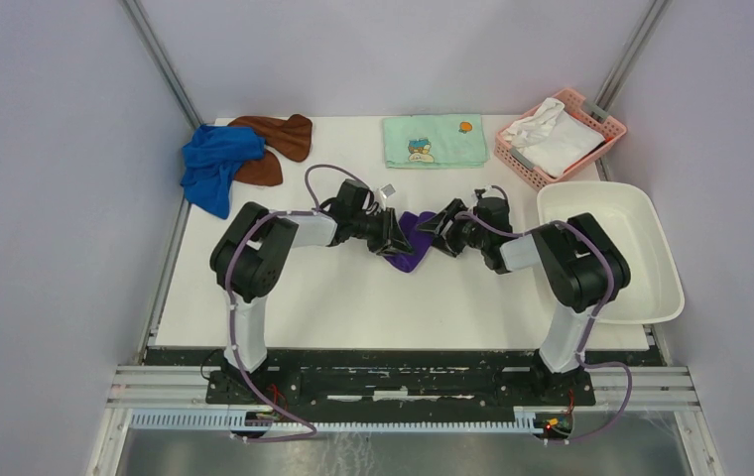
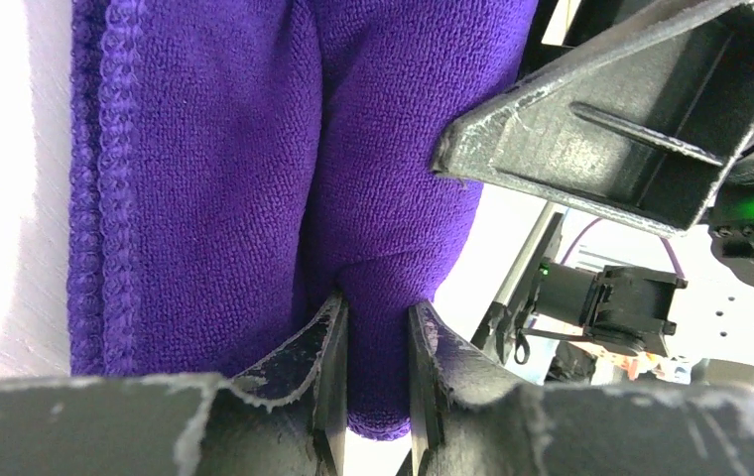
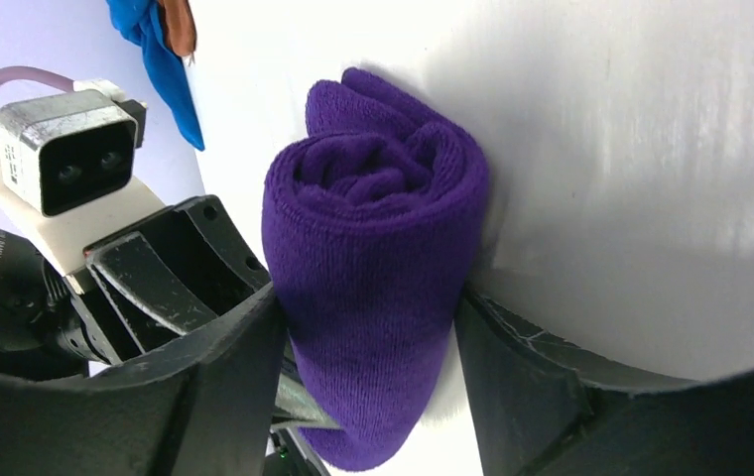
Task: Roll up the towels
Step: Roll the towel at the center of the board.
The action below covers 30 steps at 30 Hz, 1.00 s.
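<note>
The dark purple towel (image 1: 411, 246) lies at mid-table as a thick roll between both grippers. My left gripper (image 1: 393, 236) comes in from the left and is shut on a fold of it; in the left wrist view the cloth (image 2: 254, 149) is pinched between the narrow jaws (image 2: 378, 307). My right gripper (image 1: 435, 233) comes in from the right. In the right wrist view its wide jaws (image 3: 368, 297) straddle the roll's end (image 3: 378, 208), and both fingertips touch the cloth. The royal blue towel (image 1: 212, 164) and the rust-brown towel (image 1: 279, 139) lie crumpled together at the back left.
A pale green cartoon-print towel (image 1: 435, 141) lies flat at the back centre. A pink basket (image 1: 606, 124) holding a white cloth (image 1: 552, 137) stands at the back right. A white tub (image 1: 641, 213) sits along the right edge, beside the right arm.
</note>
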Tool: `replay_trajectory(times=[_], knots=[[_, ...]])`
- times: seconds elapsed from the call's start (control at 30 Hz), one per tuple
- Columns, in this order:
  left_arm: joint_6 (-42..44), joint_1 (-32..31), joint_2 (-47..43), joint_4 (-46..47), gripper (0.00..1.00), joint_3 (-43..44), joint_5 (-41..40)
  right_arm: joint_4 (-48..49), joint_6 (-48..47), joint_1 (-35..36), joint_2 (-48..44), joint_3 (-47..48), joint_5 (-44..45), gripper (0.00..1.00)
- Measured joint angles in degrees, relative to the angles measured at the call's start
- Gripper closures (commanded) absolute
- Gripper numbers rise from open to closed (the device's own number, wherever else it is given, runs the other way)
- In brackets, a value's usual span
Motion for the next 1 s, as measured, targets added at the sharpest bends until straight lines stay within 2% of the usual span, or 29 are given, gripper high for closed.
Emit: replay_trajectory(times=[0.1,0.2,0.33,0.47,0.6,0.73,0.9,1.0], knots=[[-0.9,0.3,0.7,0.9,0.69,0.0,1.3,3.2,0.9,0.0,2.6,0.6,-1.1,0.43],[-1.2,0.3,0.8,1.3,0.57,-0.2,1.5,3.0,1.0,0.0,3.7,1.2,-1.4,0.52],[-1.3,0.3,0.0,1.0,0.43,-1.2,-0.4,-3.8,-0.9,0.2,3.1,3.5,-0.5,0.56],[-1.0,-0.6,-4.0,-2.5,0.36,-2.8,-6.2,-15.3,-4.1,1.3,0.1,6.8,3.0,0.57],[0.5,-3.5,-9.0,-8.9,0.32,-3.4,-15.3,-27.4,-7.0,3.0,-2.9,10.4,7.9,0.57],[2.5,-9.4,-15.8,-15.5,0.31,-3.4,-29.1,-38.2,-8.7,4.4,-4.7,14.1,13.6,0.57],[6.3,-19.8,-22.0,-17.8,0.31,-3.4,-48.8,-46.0,-8.9,5.4,-5.6,16.7,17.4,0.57],[9.8,-26.8,-22.7,-17.4,0.31,-3.1,-59.6,-47.9,-8.9,5.6,-5.6,17.4,18.1,0.57]])
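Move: The half-rolled purple towel lies between my hands. My left fingers still pinch the near end of the roll, with the towel's middle about 2 cm ahead of that hand, 3 cm to its right and 1 cm below. My open right fingers straddle the far end, the middle lying some 3 cm back, 4 cm left and 1 cm lower. From the right hand, the folded green towel is roughly 18 cm straight ahead, the white bin's middle about 37 cm right and 6 cm back. My right hand eases down about a centimetre and closes on the far end of the roll. Keeping that pinch, it draws the roll about 3 cm back and as much to the right while its fingers tip some 30 degrees steeper down. Meanwhile my left fingers open and come off the near end, and that hand backs off about 5 cm and rises 6, swinging round to point forward and down. ##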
